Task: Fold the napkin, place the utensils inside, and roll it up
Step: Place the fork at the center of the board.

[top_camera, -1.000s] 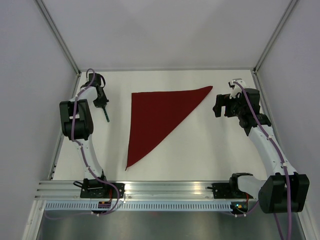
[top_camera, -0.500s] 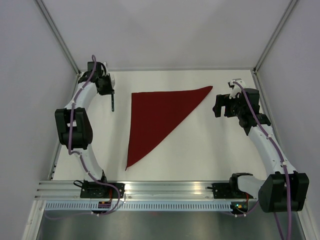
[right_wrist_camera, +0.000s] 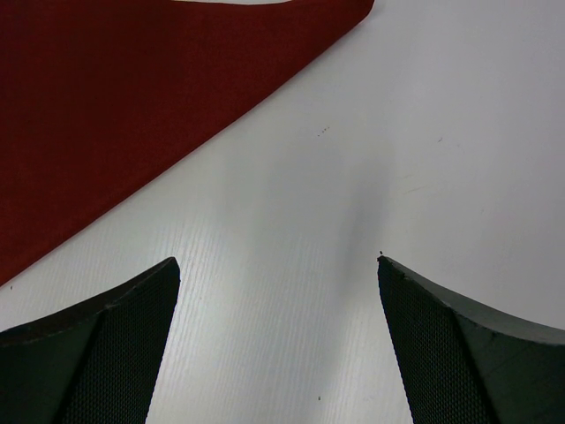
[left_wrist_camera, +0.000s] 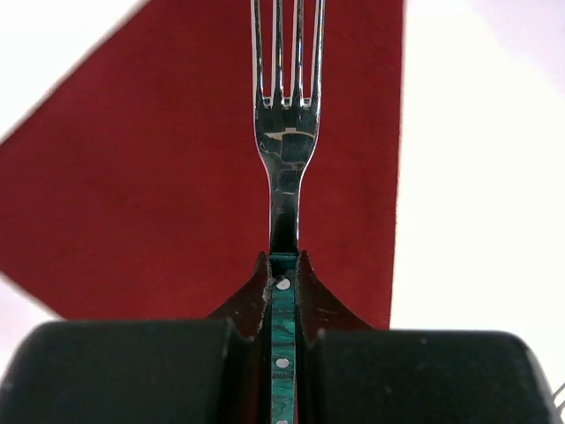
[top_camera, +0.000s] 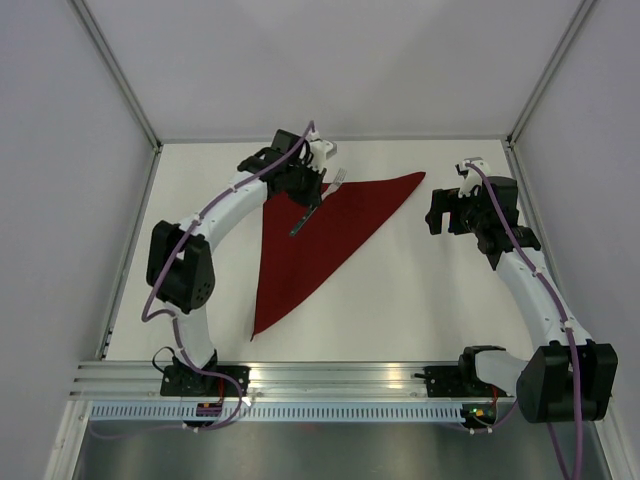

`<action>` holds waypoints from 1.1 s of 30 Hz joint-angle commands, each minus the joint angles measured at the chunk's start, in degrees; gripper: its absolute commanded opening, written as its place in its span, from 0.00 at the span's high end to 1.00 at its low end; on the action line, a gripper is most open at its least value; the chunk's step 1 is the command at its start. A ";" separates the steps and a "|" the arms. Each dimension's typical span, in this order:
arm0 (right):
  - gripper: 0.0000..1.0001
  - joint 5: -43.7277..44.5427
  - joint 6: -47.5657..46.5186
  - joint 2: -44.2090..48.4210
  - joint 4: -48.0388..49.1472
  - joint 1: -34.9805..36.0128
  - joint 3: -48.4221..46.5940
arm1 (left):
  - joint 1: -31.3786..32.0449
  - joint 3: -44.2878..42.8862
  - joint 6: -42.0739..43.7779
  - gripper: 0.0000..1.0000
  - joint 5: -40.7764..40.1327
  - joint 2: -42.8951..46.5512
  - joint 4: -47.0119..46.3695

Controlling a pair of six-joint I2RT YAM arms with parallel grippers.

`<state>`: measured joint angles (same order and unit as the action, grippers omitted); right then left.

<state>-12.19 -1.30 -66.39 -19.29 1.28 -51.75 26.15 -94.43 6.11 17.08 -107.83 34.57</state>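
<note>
The dark red napkin lies flat on the white table, folded into a triangle with its long point toward the near edge. My left gripper hangs over its upper part, shut on the fork. In the left wrist view the gripper pinches the green handle, and the fork's silver tines point away over the napkin. My right gripper is to the right of the napkin's far right tip. It stands open above bare table, with the napkin's edge ahead and to its left.
The white table is boxed in by pale walls on the left, back and right. A metal rail carrying both arm bases runs along the near edge.
My left arm has swung from the table's far left edge to the right, carrying the fork over the napkin's upper part. The right arm and the napkin have not moved.
</note>
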 commanded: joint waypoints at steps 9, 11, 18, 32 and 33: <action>0.02 1.55 -0.11 0.03 0.83 -0.05 -0.20 | 9.70 -1.19 3.47 0.98 0.32 -9.75 1.03; 0.02 1.64 -0.11 -0.05 0.92 0.04 -0.20 | 11.11 -1.28 3.03 0.98 -0.29 -10.90 -0.28; 0.02 1.81 -0.28 -0.23 0.92 -0.05 -0.28 | 12.61 -1.98 0.05 0.98 -1.79 -13.98 -3.71; 0.02 1.73 -0.46 -0.58 0.74 0.04 -0.28 | 12.69 -1.72 -5.23 0.98 -3.46 -16.09 -7.14; 0.02 1.73 -0.37 -0.67 0.74 0.04 -0.28 | 12.70 -1.55 -5.49 0.98 -3.63 -16.27 -7.14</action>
<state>-11.66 -1.54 -66.63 -19.27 1.28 -51.75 38.87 -94.43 3.55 14.28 -123.04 29.52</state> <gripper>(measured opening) 0.979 0.070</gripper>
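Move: The left hand holds the fork by its handle. Its laying spot, just inside the middle of the napkin's diagonal fold, is about 6 cm back, 8 cm right and 14 cm down. At that lower level, the napkin's square corner lies some 14 cm ahead and 16 cm left, its far right corner 19 cm ahead and 34 cm right. From the right hand the spot is roughly 29 cm left, 2 cm ahead and 16 cm below. The left hand lowers the gripped fork about 12 cm, moving 9 cm right and some back, towards the napkin's fold. ##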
